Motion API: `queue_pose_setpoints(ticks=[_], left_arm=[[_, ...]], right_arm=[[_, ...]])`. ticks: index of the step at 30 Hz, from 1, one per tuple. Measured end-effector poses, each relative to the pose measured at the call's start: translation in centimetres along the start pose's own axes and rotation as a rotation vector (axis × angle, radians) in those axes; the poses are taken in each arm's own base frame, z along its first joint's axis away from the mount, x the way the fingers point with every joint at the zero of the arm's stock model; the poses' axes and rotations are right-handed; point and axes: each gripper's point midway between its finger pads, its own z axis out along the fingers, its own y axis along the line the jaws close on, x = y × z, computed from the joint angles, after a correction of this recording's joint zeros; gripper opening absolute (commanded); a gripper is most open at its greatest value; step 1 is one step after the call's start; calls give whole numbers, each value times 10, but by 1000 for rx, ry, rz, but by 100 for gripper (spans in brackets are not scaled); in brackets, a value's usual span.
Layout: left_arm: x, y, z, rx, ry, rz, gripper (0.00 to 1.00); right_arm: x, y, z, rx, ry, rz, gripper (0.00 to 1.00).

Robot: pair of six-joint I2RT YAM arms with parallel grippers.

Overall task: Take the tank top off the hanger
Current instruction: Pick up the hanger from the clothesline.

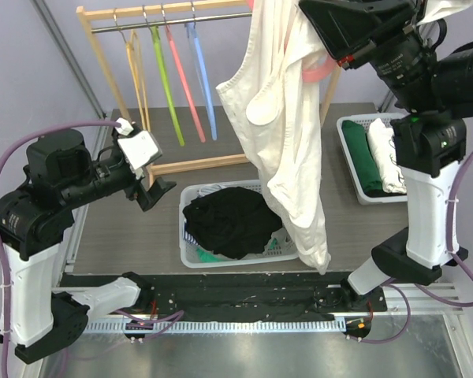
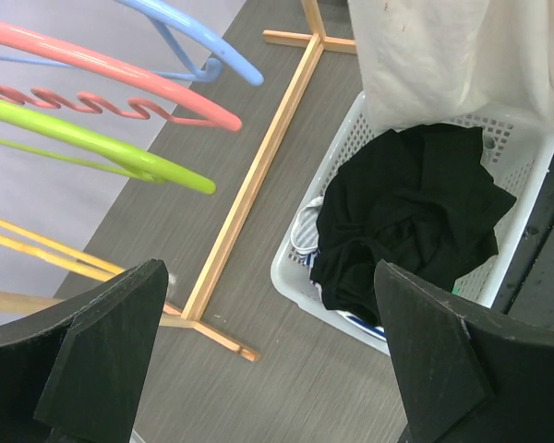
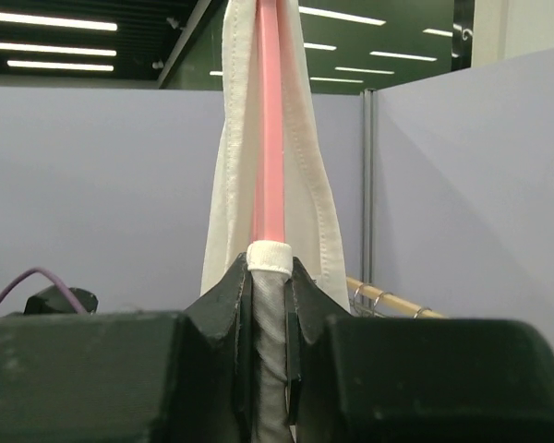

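Observation:
A white tank top (image 1: 284,134) hangs from a pink hanger (image 1: 319,72) held high above the table's right half. My right gripper (image 1: 322,43) is shut on the hanger. In the right wrist view the gripper (image 3: 270,277) clamps a white-wrapped stretch of the hanger (image 3: 270,138), and a strap of the tank top (image 3: 229,166) drapes over the pink bar above the jaws. The garment's hem reaches down past the near edge of the white basket (image 1: 191,253). My left gripper (image 1: 154,193) hovers open and empty to the left of that basket; its jaws (image 2: 268,305) frame bare table.
A wooden rack (image 1: 102,59) at the back left carries yellow, green (image 1: 167,87), pink and blue hangers. The white basket (image 2: 291,277) holds black clothing (image 1: 229,220). A second basket (image 1: 348,150) at the right holds folded green and white clothes.

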Motion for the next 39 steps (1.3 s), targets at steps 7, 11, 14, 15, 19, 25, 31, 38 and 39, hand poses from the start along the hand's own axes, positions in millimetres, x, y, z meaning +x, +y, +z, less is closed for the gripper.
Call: queue_pose_setpoints(ticks=[7,11,14,15,19,25,31,38,39], left_arm=[[-2,0,-5,-6,-14,-7,100],[-2,-2,-6,0,-21,-21,100],[-2,-4,-6,7,-21,-30,100],[-2,-4,-6,9,-23,-32,99],[-3,-6,-5,20,-30,-37,100],[-6,-7,-8,22,-39,-46,100],[-10,-10,-17,17,-57,-42,100],[-27,-26,-49,41,-131,-19,100],[-31,-27,-55,38,-151,-10,100]], right_arm=[[-38,0,10,-9,-194,2,1],[-74,13,6,-36,-323,-13,1],[-92,22,2,-65,-387,-11,1],[-94,24,1,-70,-393,-5,1],[-80,26,4,-96,-338,55,1],[34,3,12,-67,27,219,1],[194,-9,-23,52,502,334,1],[265,37,-87,8,853,260,1],[268,45,-99,-8,889,248,1]])
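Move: The right hand already holds one shoulder end of the pink hanger, with the cream tank top on it. The place it is taken to, the open left gripper, lies roughly 32 cm to its left, 2 cm back and 30 cm lower; the laundry basket is about 13 cm left, 5 cm ahead and 70 cm down, the blue hanger some 20 cm ahead, 21 cm left and 37 cm down. From the left hand, the hanger's held end is about 32 cm right, 2 cm ahead and 30 cm above. Keeping its grip on the pink hanger and tank-top strap, the right hand first lifts about 7 cm, drifting back and right, then sweeps steeply down and left towards the left gripper, ending some 27 cm lower, while the wrist turns about 50 degrees so the fingers go from pointing up-left to left and slightly down. Late on, the left hand, fingers still wide open, eases back about 6 cm and a little up as the hanger's free end arrives in front of it. ##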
